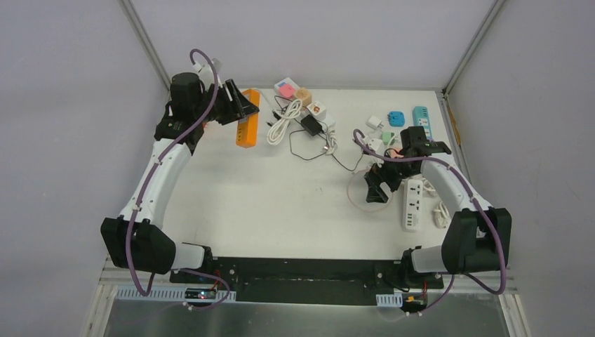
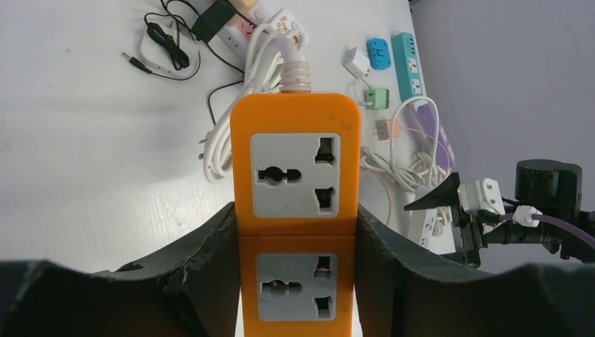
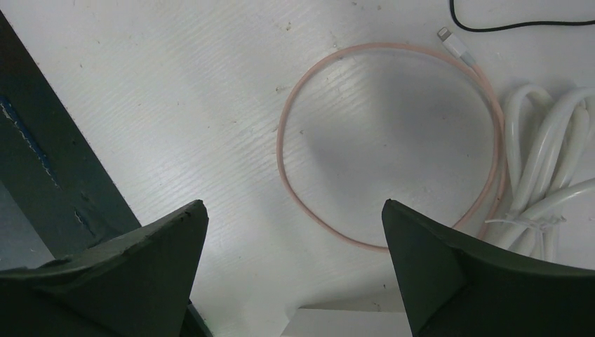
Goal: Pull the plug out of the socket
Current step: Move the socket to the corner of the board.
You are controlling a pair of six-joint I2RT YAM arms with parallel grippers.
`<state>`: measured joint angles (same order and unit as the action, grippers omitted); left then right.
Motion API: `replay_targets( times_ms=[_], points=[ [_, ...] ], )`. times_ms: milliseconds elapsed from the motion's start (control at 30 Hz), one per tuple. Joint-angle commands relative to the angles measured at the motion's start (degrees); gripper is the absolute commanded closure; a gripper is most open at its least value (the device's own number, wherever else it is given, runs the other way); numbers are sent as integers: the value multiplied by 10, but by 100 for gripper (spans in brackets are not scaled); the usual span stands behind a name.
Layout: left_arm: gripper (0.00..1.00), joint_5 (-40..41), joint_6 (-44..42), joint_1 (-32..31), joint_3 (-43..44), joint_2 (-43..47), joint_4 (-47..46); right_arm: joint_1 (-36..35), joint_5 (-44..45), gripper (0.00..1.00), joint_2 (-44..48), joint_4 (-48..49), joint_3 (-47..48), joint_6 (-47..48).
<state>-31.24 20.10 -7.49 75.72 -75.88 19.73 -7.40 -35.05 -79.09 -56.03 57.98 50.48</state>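
Observation:
The socket is an orange power strip point(image 1: 246, 132) held up in my left gripper over the back left of the table. My left gripper point(image 1: 242, 105) is shut on its two long sides. In the left wrist view the black fingers point(image 2: 210, 246) press against the orange strip point(image 2: 295, 112), and both grey sockets seen there are empty. No plug shows in any socket. My right gripper point(image 1: 379, 189) hangs open over the table at the right, with nothing between its jaws point(image 3: 295, 203). Under it lies a pink cable loop point(image 3: 284, 154), next to a white power strip point(image 1: 412, 205).
A coiled white cable point(image 1: 283, 123) and a black adapter point(image 1: 310, 125) lie right of the orange strip. Small adapters point(image 1: 396, 118) and a teal strip point(image 1: 421, 116) sit at the back right. A white cable bundle point(image 3: 540, 161) lies beside the pink loop. Grey walls enclose the table.

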Motion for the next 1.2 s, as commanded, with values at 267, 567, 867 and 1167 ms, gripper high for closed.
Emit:
replay_targets(
  times_ms=[267, 567, 867, 1167],
  points=[
    [100, -21, 43, -87, -10, 20, -94, 25, -34, 0, 18, -7, 36, -24],
    [100, 56, 72, -249, -90, 60, -160, 164, -62, 0, 72, 74, 90, -255],
    [100, 97, 99, -409, -69, -63, -305, 228, -49, 0, 126, 214, 128, -503],
    [100, 71, 40, -497, 36, -223, -352, 269, -47, 0, 144, 294, 68, -596]
  ],
)
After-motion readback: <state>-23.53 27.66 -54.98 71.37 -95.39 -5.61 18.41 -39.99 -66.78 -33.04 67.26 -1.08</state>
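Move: The orange socket is already in the left hand; the pink cable loop on the board, the spot it is carried towards, lies about 35 cm to that hand's right, some 11 cm nearer the base and about 30 cm below. Likewise down on the board are the white power strip, 48 cm right and 15 cm back, and the black adapter, 18 cm right and 11 cm ahead. From the right hand the loop lies about 4 cm ahead, 1 cm right and 10 cm down. The orange socket, still pinched in the left gripper, is swept some 30 cm to the right and half as far back, sinking about 9 cm, towards the pink cable loop while the wrist turns roughly 40 degrees clockwise. The right hand, fingers kept wide open, clears that spot: up, forward and right, turning clockwise. ##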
